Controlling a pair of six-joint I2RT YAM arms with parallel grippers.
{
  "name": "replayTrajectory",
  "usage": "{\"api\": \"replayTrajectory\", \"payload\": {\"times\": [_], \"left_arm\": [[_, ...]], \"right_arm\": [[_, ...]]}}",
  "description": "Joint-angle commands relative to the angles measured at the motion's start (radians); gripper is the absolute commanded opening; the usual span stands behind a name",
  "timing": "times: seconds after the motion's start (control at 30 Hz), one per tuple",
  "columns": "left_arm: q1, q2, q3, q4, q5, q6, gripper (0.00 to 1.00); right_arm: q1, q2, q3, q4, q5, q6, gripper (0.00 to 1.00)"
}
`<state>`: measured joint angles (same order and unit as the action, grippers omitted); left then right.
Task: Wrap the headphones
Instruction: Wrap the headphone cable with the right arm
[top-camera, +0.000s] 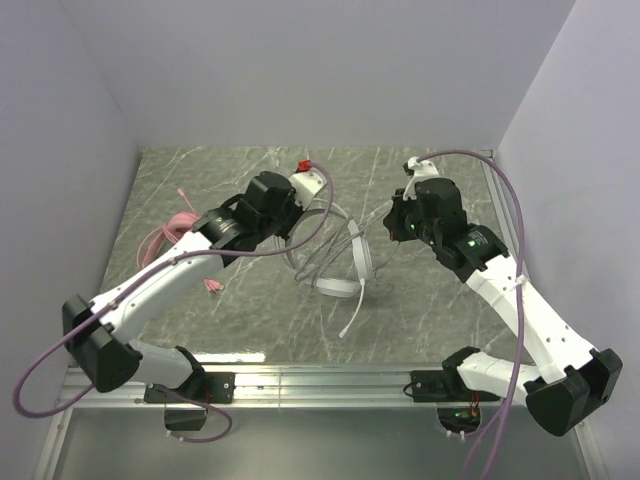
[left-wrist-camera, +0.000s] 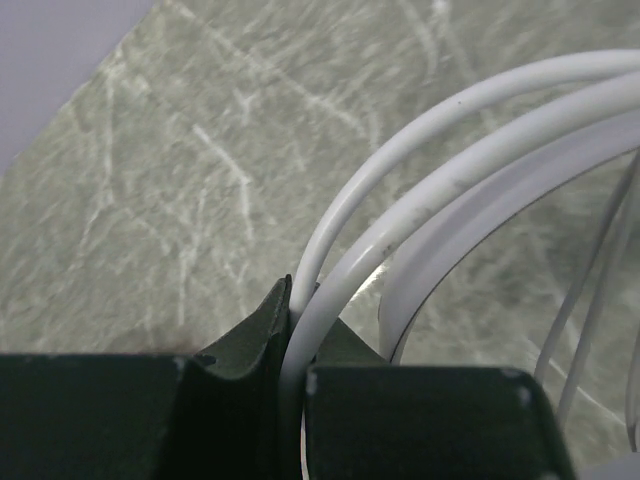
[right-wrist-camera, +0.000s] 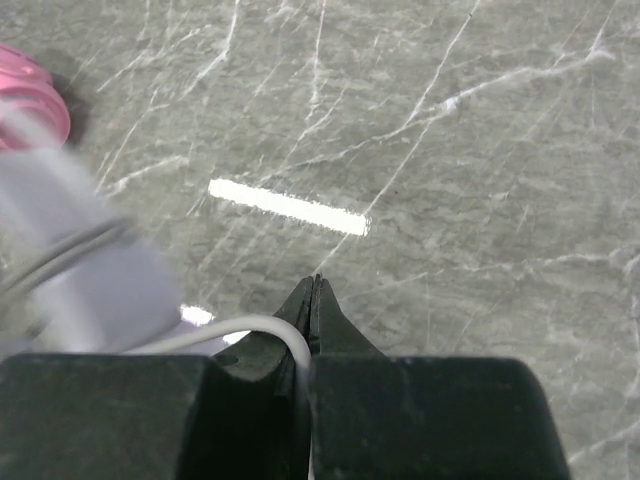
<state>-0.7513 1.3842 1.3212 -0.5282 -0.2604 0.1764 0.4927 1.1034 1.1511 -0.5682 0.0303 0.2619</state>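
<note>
The white headphones (top-camera: 338, 262) lie mid-table, their thin pale cable (top-camera: 352, 315) trailing toward the near edge. My left gripper (top-camera: 297, 222) is shut on the white headband (left-wrist-camera: 420, 190), whose white rails pass between the jaws of the left gripper (left-wrist-camera: 305, 300). My right gripper (top-camera: 391, 226) stands to the right of the headset, shut on the thin white cable (right-wrist-camera: 262, 326), which curves in between the closed tips of the right gripper (right-wrist-camera: 316, 285). The pink headphones (top-camera: 165, 237) lie at the left, mostly hidden under my left arm. A pink ear cup (right-wrist-camera: 30, 100) shows in the right wrist view.
The pink cable (top-camera: 184, 196) loops at the left, its plug (top-camera: 212, 288) near my left forearm. White walls close in the marble tabletop (top-camera: 440, 320) on three sides. A metal rail (top-camera: 320, 380) runs along the near edge by the arm bases.
</note>
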Motion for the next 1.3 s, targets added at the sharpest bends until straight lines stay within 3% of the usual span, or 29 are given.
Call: {"api": "replayTrajectory", "payload": {"times": [0.0, 0.2, 0.57, 0.67, 0.77, 0.93, 1.27], "left_arm": [[0.004, -0.109, 0.019, -0.096, 0.234, -0.037, 0.0], [0.004, -0.14, 0.113, -0.164, 0.389, -0.15, 0.0], [0.006, -0.155, 0.177, -0.136, 0.473, -0.377, 0.0], [0.004, -0.172, 0.188, -0.116, 0.5, -0.423, 0.0], [0.006, -0.172, 0.216, -0.122, 0.497, -0.46, 0.0], [0.004, -0.154, 0.246, -0.153, 0.503, -0.503, 0.0], [0.004, -0.109, 0.315, -0.188, 0.463, -0.572, 0.0]], "right_arm": [[-0.037, -0.008, -0.043, 0.183, 0.06, -0.024, 0.0], [-0.045, -0.022, -0.178, 0.339, -0.01, -0.012, 0.03], [-0.051, -0.013, -0.347, 0.565, -0.171, 0.053, 0.04], [-0.052, -0.019, -0.402, 0.631, -0.214, 0.068, 0.07], [-0.054, -0.027, -0.448, 0.672, -0.227, 0.095, 0.23], [-0.057, -0.05, -0.533, 0.8, -0.27, 0.123, 0.33], [-0.056, -0.04, -0.608, 0.978, -0.313, 0.175, 0.34]]}}
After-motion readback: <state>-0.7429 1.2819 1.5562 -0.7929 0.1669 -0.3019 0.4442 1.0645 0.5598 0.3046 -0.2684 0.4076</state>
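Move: The white headphones, held by their headband in the left gripper, have their middle roughly 10 cm to the right gripper's left, 5 cm back and 4 cm below. From the same gripper, their nearer ear cup lies about 4 cm left, 7 cm back and 3 cm down; the microphone boom hangs some 6 cm left, 14 cm back and 8 cm down. From the left gripper, the headphones' middle is about 7 cm right, 4 cm back and 4 cm below. Draw the left gripper back about 9 cm and lift it nearly as far, easing right and rolling its left side down some 30 degrees with the headband still pinched. Sink the right gripper alongside the near ear cup, then raise it slightly, drifting left with its left side rolling up, and open its fingers about a third to release the cable end. ##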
